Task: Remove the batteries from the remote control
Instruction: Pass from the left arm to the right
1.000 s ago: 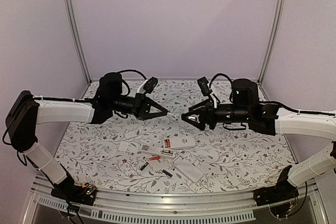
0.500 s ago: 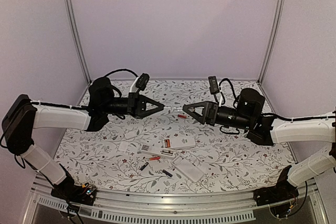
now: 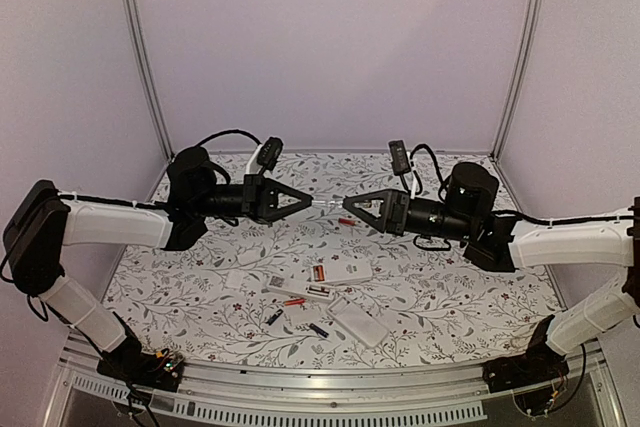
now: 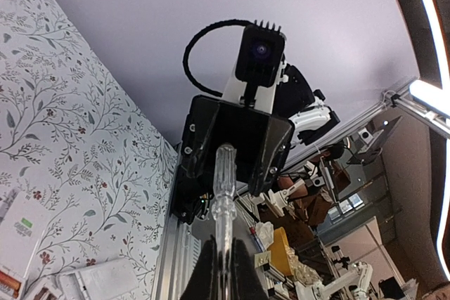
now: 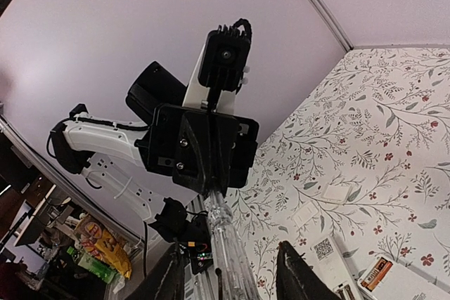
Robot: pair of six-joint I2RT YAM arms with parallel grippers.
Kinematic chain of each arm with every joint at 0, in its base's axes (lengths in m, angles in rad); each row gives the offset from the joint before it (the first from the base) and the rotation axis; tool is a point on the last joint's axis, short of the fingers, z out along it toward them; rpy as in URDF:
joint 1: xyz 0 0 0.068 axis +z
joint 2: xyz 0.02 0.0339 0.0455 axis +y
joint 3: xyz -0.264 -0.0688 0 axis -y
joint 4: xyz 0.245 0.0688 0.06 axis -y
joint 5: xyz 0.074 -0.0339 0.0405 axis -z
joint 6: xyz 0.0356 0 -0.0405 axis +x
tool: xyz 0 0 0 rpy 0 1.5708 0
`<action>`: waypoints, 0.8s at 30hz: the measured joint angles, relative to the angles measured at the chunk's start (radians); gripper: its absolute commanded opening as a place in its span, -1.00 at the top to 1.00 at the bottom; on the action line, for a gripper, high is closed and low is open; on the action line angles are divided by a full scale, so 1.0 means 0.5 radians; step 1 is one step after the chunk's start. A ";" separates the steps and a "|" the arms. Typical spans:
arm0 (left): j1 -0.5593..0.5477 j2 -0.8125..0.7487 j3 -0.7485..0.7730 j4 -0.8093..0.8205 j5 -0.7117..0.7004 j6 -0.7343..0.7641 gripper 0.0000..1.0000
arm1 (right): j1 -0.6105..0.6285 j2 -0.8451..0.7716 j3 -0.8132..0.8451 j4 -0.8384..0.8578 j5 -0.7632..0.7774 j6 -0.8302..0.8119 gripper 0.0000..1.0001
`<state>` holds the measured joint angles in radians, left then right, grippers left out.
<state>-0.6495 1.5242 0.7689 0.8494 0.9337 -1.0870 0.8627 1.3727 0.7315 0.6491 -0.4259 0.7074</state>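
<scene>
My left gripper [image 3: 310, 202] is shut on the thin end of a clear screwdriver [image 4: 224, 184] and holds it level above the table's middle. My right gripper [image 3: 349, 204] faces it. The right fingers [image 5: 174, 275] stand apart on either side of the screwdriver's handle [image 5: 226, 233], with gaps showing. Below, a white remote control [image 3: 338, 272] lies open with brownish batteries [image 3: 318, 273] in its bay. A second opened remote [image 3: 300, 291] lies beside it. Loose batteries lie on the table: a red one [image 3: 346, 220], another red one [image 3: 294, 301] and two black ones [image 3: 273, 317].
A white cover [image 3: 360, 322] and a white flat piece [image 3: 244, 280] lie near the remotes on the flower-patterned table [image 3: 470, 277]. Metal frame posts [image 3: 140, 47] stand at the back corners. The near rail [image 3: 330, 387] carries both arm bases.
Both grippers stayed above the table's middle. The right gripper stayed at the screwdriver's handle, and its fingers have come closer together. The left gripper holds still.
</scene>
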 measured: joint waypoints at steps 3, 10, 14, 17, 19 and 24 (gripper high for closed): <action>0.000 0.000 0.000 -0.002 0.000 0.000 1.00 | 0.000 0.018 0.023 -0.010 -0.008 -0.018 0.29; 0.000 0.000 -0.021 -0.004 0.000 0.002 1.00 | 0.000 0.060 0.063 -0.033 -0.037 -0.046 0.71; 0.000 0.000 -0.022 -0.007 0.000 0.005 1.00 | 0.000 0.067 0.066 -0.045 -0.057 -0.056 0.96; 0.000 -0.001 -0.024 -0.013 0.002 0.015 0.78 | 0.002 0.067 0.069 -0.055 -0.059 -0.059 1.00; 0.000 -0.001 -0.024 -0.024 -0.001 0.033 0.31 | 0.002 0.067 0.069 -0.061 -0.056 -0.062 1.00; -0.001 -0.031 -0.014 -0.291 -0.111 0.213 -0.07 | 0.002 0.055 0.068 -0.188 0.075 -0.098 1.00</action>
<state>-0.6498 1.5085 0.7620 0.7040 0.8780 -0.9806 0.8635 1.4002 0.7654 0.5552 -0.3885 0.6582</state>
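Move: The left hand holds the clear screwdriver by its blade tip; the screwdriver's middle lies about 5 cm to that hand's right and level with it. From the right hand, open around the handle, the middle is some 4 cm to the left. About 26 cm below the right hand, the white case lies roughly 2 cm left and 1 cm back, the opened remote control 13 cm left and 6 cm back, and a loose red battery about 15 cm straight ahead. The right hand eases just under 1 cm to the left, further onto the handle of the clear screwdriver, and its half-open fingers close and pinch it while the left hand, almost still, keeps its grip on the blade tip. Only then do the left fingers open to about half and let go of the blade, as both hands start down together by about 2 cm with a slight forward drift. ##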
